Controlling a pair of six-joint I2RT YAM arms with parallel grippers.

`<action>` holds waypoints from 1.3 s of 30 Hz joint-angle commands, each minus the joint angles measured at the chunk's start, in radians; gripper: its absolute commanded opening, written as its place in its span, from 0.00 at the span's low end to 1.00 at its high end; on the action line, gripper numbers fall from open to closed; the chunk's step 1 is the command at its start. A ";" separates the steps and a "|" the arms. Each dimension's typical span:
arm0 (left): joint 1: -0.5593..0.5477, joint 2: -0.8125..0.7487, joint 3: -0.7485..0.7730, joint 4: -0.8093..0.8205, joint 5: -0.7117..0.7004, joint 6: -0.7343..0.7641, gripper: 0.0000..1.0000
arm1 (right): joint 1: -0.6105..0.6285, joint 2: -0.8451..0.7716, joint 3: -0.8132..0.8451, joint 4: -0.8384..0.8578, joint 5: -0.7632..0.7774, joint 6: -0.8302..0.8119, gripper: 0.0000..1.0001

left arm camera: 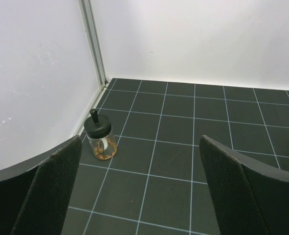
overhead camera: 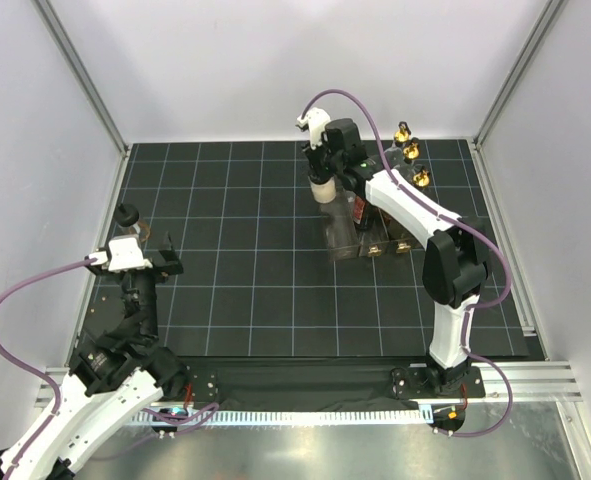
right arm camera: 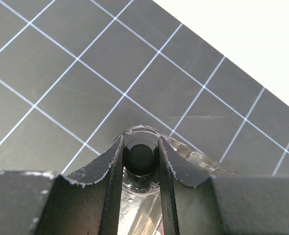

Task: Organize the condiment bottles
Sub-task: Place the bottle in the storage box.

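My right gripper [overhead camera: 324, 168] is shut on the black cap [right arm camera: 141, 155] of a clear condiment bottle [overhead camera: 322, 190] and holds it upright at the back left end of the clear rack [overhead camera: 343, 243]. I cannot tell whether the bottle rests in a compartment. A dark red bottle [overhead camera: 358, 210] stands in the rack. Three gold-topped bottles [overhead camera: 412, 151] stand behind the right arm. A small black-lidded jar [left arm camera: 99, 138] with brown contents stands by the left wall, ahead and left of my open, empty left gripper [left arm camera: 140, 147]. From above, the jar [overhead camera: 127, 216] lies just beyond the left gripper [overhead camera: 162, 252].
White walls with metal posts close the mat [overhead camera: 255, 290] on the left, back and right. The rack's clear plastic [right arm camera: 203, 161] shines below the right fingers. Cables loop over both arms.
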 commanded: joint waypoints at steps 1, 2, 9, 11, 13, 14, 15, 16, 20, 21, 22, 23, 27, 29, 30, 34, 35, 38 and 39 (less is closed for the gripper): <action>0.006 0.010 -0.001 0.047 0.003 -0.001 1.00 | -0.007 -0.057 0.017 0.116 0.063 -0.041 0.04; 0.006 0.010 0.000 0.049 0.003 0.000 1.00 | -0.010 -0.057 0.014 0.116 0.066 -0.047 0.04; 0.006 0.014 0.000 0.047 0.009 -0.001 1.00 | -0.013 -0.063 -0.025 0.133 0.078 -0.067 0.04; 0.007 0.014 0.000 0.047 0.008 -0.001 1.00 | -0.013 -0.054 -0.026 0.132 0.085 -0.067 0.04; 0.007 0.015 0.000 0.047 0.008 -0.001 1.00 | -0.014 -0.048 -0.031 0.132 0.089 -0.069 0.04; 0.007 0.015 0.000 0.047 0.008 0.000 1.00 | -0.013 -0.046 -0.032 0.132 0.092 -0.069 0.04; 0.006 0.015 0.000 0.046 0.008 -0.001 1.00 | -0.016 -0.041 -0.035 0.136 0.094 -0.069 0.04; 0.006 0.015 0.000 0.047 0.009 -0.001 1.00 | -0.016 -0.038 -0.037 0.136 0.094 -0.070 0.04; 0.007 0.017 0.000 0.046 0.009 -0.001 1.00 | -0.019 -0.017 -0.038 0.136 0.106 -0.072 0.04; 0.006 0.017 0.000 0.046 0.009 -0.001 1.00 | -0.019 -0.008 -0.038 0.136 0.108 -0.072 0.04; 0.006 0.017 0.000 0.046 0.011 -0.001 1.00 | -0.019 -0.002 -0.038 0.136 0.111 -0.072 0.04; 0.006 0.015 0.000 0.046 0.009 -0.001 1.00 | -0.022 0.003 -0.038 0.135 0.115 -0.070 0.04; 0.006 0.017 0.000 0.046 0.009 -0.001 1.00 | -0.027 0.015 -0.041 0.142 0.129 -0.062 0.04; 0.006 0.017 0.000 0.047 0.011 -0.001 1.00 | -0.028 0.015 -0.046 0.145 0.131 -0.059 0.05; 0.006 0.017 0.000 0.046 0.011 -0.001 1.00 | -0.030 0.015 -0.046 0.147 0.132 -0.058 0.05; 0.006 0.018 0.000 0.044 0.012 -0.001 1.00 | -0.030 0.025 -0.051 0.145 0.135 -0.058 0.10; 0.007 0.018 0.000 0.046 0.012 -0.001 1.00 | -0.031 0.031 -0.051 0.147 0.135 -0.056 0.11; 0.006 0.018 0.000 0.044 0.011 -0.001 1.00 | -0.031 0.044 -0.049 0.150 0.144 -0.053 0.15; 0.007 0.020 0.000 0.044 0.011 -0.001 1.00 | -0.031 0.045 -0.049 0.150 0.146 -0.049 0.20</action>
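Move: The left-hand compartment of the storage box, where the white sauce bottle in the right gripper is going, has its middle about 2 cm ahead, 4 cm to the right and 14 cm below. The red-label bottle in the next compartment is level ahead-wise, some 11 cm right and 11 cm lower; the nearest gold-spout bottle is about 18 cm right, 3 cm ahead and 5 cm lower. From the idle left gripper that compartment is roughly 30 cm ahead, 40 cm right and 25 cm down. Keep the right gripper's pinch on the black cap of the white sauce bottle and ease it down about 4.5 cm into the rear of the left-hand compartment. Shift some 2.5 cm right and a little forward as you go, mostly at first, then mainly sink. Roll the hand's left side down and turn it clockwise, about 5 degrees each. ##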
